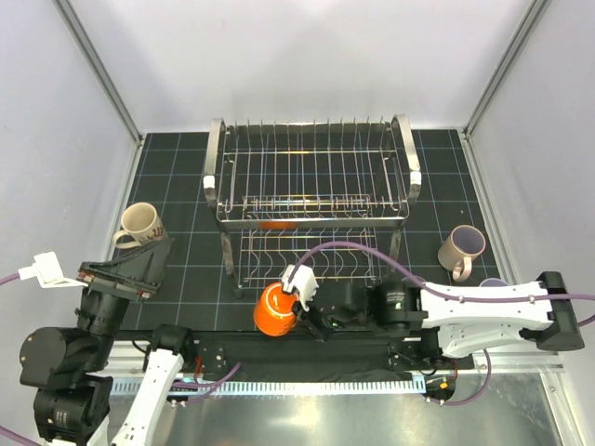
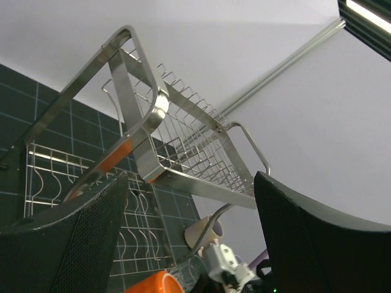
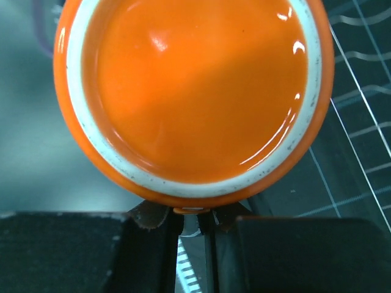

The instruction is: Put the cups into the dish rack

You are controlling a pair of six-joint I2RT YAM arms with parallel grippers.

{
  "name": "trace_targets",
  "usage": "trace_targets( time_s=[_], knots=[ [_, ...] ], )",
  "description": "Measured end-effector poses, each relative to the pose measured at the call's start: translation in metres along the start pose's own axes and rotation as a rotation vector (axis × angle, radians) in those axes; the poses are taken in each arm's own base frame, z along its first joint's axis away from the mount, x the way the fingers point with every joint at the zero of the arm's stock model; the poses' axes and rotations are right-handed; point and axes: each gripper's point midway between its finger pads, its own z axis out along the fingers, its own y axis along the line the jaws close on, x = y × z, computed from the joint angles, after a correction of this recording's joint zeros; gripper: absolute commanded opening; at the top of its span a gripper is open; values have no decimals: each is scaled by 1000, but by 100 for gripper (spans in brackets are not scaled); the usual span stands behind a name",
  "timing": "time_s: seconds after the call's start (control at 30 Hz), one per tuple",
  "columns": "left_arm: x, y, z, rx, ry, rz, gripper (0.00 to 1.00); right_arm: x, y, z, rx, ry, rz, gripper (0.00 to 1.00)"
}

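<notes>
The chrome wire dish rack [image 1: 307, 181] stands at the middle back and also shows in the left wrist view [image 2: 183, 146]. My right gripper [image 1: 299, 312] is shut on the handle of the small orange cup [image 1: 274, 309], in front of the rack's lower tier. In the right wrist view the cup's underside faces the camera, with the gripper [image 3: 194, 215] pinching its handle. My left gripper [image 1: 158, 247] is open and empty in its wrist view [image 2: 190, 183], much higher than the cream mug [image 1: 139, 225]. The beige-pink mug [image 1: 462, 249] stands at the right. The lavender tumbler [image 1: 493, 282] peeks from behind my right arm.
Grey walls enclose the dark grid mat [image 1: 177, 186] on three sides. My right arm [image 1: 483, 311] stretches across the near edge. The left wrist view shows the beige-pink mug [image 2: 204, 231] and the orange cup [image 2: 153, 284] beyond the rack. A clear glass also shows there.
</notes>
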Motion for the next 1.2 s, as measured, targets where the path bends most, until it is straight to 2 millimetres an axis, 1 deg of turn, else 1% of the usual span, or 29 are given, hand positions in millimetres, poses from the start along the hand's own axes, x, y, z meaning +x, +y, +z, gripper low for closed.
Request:
trace_targets(
  time_s=[0.1, 0.13, 0.2, 0.27, 0.4, 0.47, 0.53, 0.67, 0.73, 0.9, 1.07, 1.2],
  knots=[
    [5, 10, 2, -31, 15, -2, 80, 43, -27, 20, 102, 58, 8, 4],
    [8, 13, 3, -43, 21, -3, 80, 51, -36, 24, 140, 66, 7, 4],
    [13, 21, 5, -65, 37, -7, 80, 58, -50, 30, 207, 60, -3, 4],
    [19, 28, 7, -87, 54, -10, 80, 52, -61, 36, 262, 4, -16, 4],
    [26, 37, 8, -115, 76, -14, 80, 28, -85, 39, 362, -120, -5, 4],
    [27, 40, 8, -126, 82, -15, 80, 17, -103, 37, 424, -183, 30, 4],
    [28, 42, 7, -133, 82, -14, 80, 12, -125, 33, 491, -233, 65, 4],
    [30, 45, 5, -144, 84, -14, 80, 22, -161, 24, 604, -263, 109, 4],
    [30, 47, 5, -150, 86, -12, 80, 30, -173, 21, 649, -259, 119, 4],
    [35, 55, 6, -169, 100, -7, 79, 50, -195, 12, 733, -259, 162, 4],
    [40, 60, 7, -183, 111, -9, 79, 61, -221, -1, 834, -280, 245, 4],
    [40, 60, 7, -183, 111, -9, 79, 68, -233, -4, 871, -273, 280, 4]
  ],
)
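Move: The right hand has the orange cup by its handle, the cup's middle about 5 cm to the hand's left. The right half of the rack's lower tier lies some 20 cm ahead, 11 cm to the right and 16 cm below. The upper tier's front rail is about 17 cm ahead, 3 cm right and 2 cm higher; the clear glass about 11 cm ahead and 29 cm right, 16 cm down. From the left hand that tier half is roughly 14 cm ahead, 35 cm right, 40 cm below. Keeping its pinch on the orange cup's handle, the right hand sinks about 7 cm, then swings forward and rightward in over the right half of the lower tier, 18 cm farther out in all, easing down a little more at the end while it turns some 50 degrees clockwise and its fingers level out. The empty left hand, still open, comes down about 7 cm with its fingertips dipping. ##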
